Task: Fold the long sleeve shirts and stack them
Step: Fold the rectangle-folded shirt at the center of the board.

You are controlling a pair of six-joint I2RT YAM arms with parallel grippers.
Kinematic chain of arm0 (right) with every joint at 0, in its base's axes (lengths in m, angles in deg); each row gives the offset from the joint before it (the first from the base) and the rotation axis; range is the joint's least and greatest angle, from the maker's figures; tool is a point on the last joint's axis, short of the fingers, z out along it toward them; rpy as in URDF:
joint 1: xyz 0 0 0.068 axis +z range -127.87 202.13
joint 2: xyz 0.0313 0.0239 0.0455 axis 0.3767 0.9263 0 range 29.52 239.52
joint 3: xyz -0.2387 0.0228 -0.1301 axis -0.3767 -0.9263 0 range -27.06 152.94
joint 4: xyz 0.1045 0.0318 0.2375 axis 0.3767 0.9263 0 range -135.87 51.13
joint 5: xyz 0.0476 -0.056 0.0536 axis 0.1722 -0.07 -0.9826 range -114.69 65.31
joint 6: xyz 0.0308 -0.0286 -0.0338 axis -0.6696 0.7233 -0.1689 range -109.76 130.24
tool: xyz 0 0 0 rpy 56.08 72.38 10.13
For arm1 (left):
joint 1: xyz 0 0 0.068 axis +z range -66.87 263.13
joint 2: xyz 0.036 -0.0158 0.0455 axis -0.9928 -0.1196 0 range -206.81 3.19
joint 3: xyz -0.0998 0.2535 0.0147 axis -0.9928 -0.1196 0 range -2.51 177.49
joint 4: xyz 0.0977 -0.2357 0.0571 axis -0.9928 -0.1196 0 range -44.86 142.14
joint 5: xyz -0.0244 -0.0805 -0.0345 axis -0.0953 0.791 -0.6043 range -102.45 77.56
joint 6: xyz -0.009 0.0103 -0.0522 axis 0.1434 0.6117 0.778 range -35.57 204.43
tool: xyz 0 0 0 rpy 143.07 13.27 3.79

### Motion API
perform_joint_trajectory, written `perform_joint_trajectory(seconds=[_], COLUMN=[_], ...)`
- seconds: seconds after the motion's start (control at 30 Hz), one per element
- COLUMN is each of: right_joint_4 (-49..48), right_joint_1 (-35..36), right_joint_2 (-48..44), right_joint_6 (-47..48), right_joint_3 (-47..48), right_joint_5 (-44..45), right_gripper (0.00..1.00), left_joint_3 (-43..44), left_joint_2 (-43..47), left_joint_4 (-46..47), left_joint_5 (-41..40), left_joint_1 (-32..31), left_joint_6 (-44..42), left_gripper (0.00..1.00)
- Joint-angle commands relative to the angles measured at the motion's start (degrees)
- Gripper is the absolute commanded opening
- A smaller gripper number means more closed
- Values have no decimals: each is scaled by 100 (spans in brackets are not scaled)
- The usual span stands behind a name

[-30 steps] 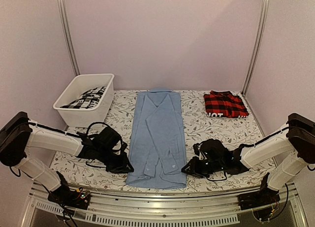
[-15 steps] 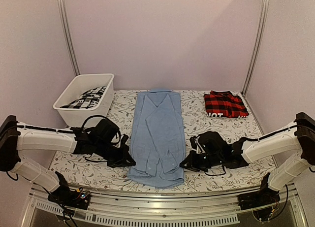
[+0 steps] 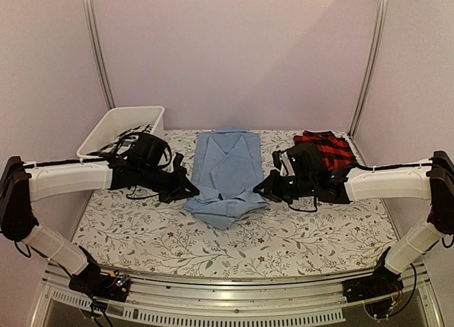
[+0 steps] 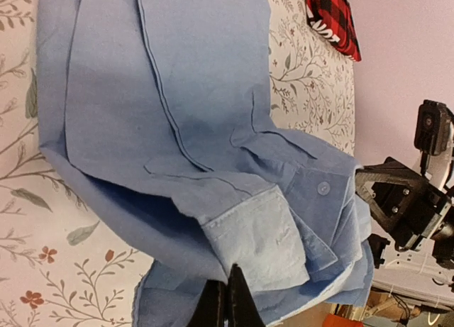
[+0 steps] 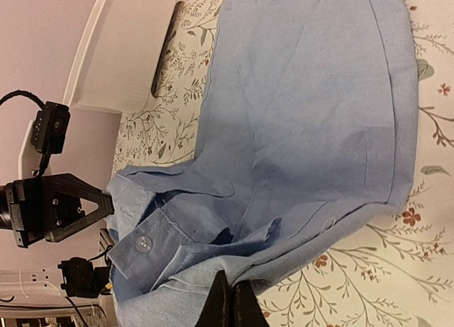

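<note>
The light blue long sleeve shirt (image 3: 228, 172) lies in the middle of the floral table, its near half lifted and doubled back toward the collar. My left gripper (image 3: 191, 192) is shut on the left corner of the raised hem (image 4: 255, 235), with cloth pinched between its fingers. On the right corner my right gripper (image 3: 258, 189) is shut in the same way, a cuff with a button (image 5: 142, 243) hanging beside it. The red-and-black plaid shirt (image 3: 332, 148) lies folded at the back right, partly hidden behind my right arm.
A white bin (image 3: 120, 127) holding black-and-white cloth stands at the back left, just behind my left arm. Metal posts rise at both back corners. The floral tablecloth (image 3: 213, 245) shows bare in front of the shirt.
Both grippers shut on the shirt's near hem corners, then lifted and carried the hem away from the front edge toward the collar. The shirt now looks about two thirds as long.
</note>
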State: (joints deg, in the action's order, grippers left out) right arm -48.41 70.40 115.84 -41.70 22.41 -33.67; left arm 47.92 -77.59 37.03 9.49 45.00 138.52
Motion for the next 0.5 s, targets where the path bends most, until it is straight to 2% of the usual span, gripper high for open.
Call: perform_joint_trajectory(seconds=[0.0,0.27,0.47], right_joint_4=[10,-270,-352], right_joint_1=[-485,-1335,-1636], right_joint_2=[705,2095,2882], right_joint_6=[565,959,1011], right_joint_3=[638,1735,2350], right_joint_5=[-321,-754,-1021], right_gripper=[0,0,0], left_joint_3=[605,1783,2190], left_joint_2=[-824,-2337,-3044], left_joint_4=[158,477,655], left_joint_5=[39,223,440], left_joint_1=[524,1207,1512], left_joint_6=[-508,-747,-753], left_gripper=[0,0,0])
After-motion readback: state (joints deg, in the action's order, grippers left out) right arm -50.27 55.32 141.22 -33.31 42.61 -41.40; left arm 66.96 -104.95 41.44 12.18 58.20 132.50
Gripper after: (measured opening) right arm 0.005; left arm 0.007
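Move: Each hand holds one side of the blue shirt's lifted hem end, about 12 cm above the board. The collar end lies some 42 cm ahead and 10 cm to the right of the left hand, and as far ahead but 9 cm to the left of the right hand. The white bin stands roughly 30 cm ahead and 24 cm left of the left hand; the red plaid shirt lies about 34 cm ahead and 26 cm right of the right hand. Forward together and gradually down, both hands carry the pinched sides of the blue shirt's hem end over the part still lying flat, towards the collar. They travel some 14 cm out and sink about 5 cm, staying well above the board; the closed fingers keep their hold and the wrists hardly turn. ##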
